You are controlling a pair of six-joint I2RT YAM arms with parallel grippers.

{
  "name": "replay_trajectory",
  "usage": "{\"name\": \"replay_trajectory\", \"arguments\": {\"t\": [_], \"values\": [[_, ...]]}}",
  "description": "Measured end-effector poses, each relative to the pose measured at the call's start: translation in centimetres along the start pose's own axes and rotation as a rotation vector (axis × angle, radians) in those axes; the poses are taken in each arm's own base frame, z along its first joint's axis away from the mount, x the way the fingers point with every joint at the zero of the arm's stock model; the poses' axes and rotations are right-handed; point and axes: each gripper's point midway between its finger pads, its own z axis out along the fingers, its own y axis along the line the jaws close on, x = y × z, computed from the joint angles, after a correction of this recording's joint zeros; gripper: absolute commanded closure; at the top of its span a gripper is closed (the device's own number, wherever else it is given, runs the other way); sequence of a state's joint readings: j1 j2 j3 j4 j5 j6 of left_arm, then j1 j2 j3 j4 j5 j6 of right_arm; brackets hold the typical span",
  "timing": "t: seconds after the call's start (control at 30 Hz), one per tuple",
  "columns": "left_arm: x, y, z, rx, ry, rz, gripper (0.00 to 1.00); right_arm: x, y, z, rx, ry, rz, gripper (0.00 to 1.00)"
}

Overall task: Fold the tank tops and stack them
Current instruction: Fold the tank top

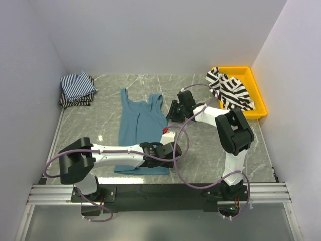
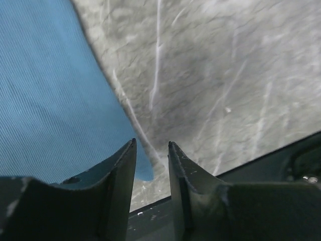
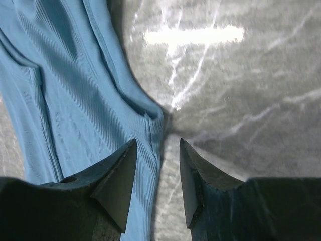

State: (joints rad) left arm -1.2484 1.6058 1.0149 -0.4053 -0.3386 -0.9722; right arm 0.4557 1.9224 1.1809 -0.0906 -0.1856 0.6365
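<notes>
A plain teal-blue tank top [image 1: 142, 125] lies flat on the marble table, straps toward the back. My left gripper [image 1: 173, 150] is low at its near right corner. In the left wrist view the left gripper [image 2: 152, 144] is open, and the corner of the teal cloth [image 2: 50, 100] lies on the table between its fingers. My right gripper [image 1: 173, 111] is at the top's right edge below the armhole. It stands open [image 3: 158, 143] astride the teal side seam [image 3: 75, 100]. A black-and-white striped tank top [image 1: 230, 90] is heaped in the tray. Folded finely striped tops [image 1: 76, 88] sit at the back left.
The yellow tray [image 1: 253, 83] stands at the back right against the wall. White walls close in the table on three sides. A metal rail [image 1: 150, 193] runs along the near edge by the arm bases, close to the teal top's hem.
</notes>
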Motion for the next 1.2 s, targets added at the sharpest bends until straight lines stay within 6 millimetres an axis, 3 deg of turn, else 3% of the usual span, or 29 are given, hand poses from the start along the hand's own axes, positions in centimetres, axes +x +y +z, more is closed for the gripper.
{"name": "replay_trajectory", "arguments": {"t": [0.67,0.9,1.0,1.07,1.2], "values": [[4.3,0.9,1.3,-0.144,0.048,0.094,0.59,-0.3,0.3,1.6,-0.015,0.010,-0.003,0.56],[4.8,0.6,1.8,-0.154,0.054,0.109,0.73,-0.3,0.4,1.9,-0.023,0.012,-0.004,0.62],[5.3,0.4,2.0,-0.158,0.058,0.120,0.86,-0.3,0.5,2.1,-0.026,0.015,-0.005,0.71],[5.4,0.4,2.0,-0.161,0.057,0.127,0.90,-0.2,0.4,2.2,-0.023,0.019,-0.005,0.83],[5.5,0.3,1.9,-0.159,0.055,0.131,0.97,-0.1,0.2,2.3,-0.019,0.022,-0.007,0.92]]}}
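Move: The near right corner of the tank top lies about 4 cm back of the left hand and 5 cm below, level with it sideways. The table's near edge is some 5 cm behind that corner; the near left corner is about 24 cm to its left. The right hand is nearly over the folded underarm corner: 1 cm ahead, 1 cm left, 2 cm below. From that hand the right strap lies 13 cm ahead and 7 cm left. Both hands pinch the tank top's right side, one at each end. The left sinks about 4.5 cm and draws back 3.5 cm to the near right corner, tipping its fingers some 10 degrees steeper, then shuts them on the cloth; the right eases a centimetre or two down, forward and left and closes on the underarm corner at nearly the same time. ##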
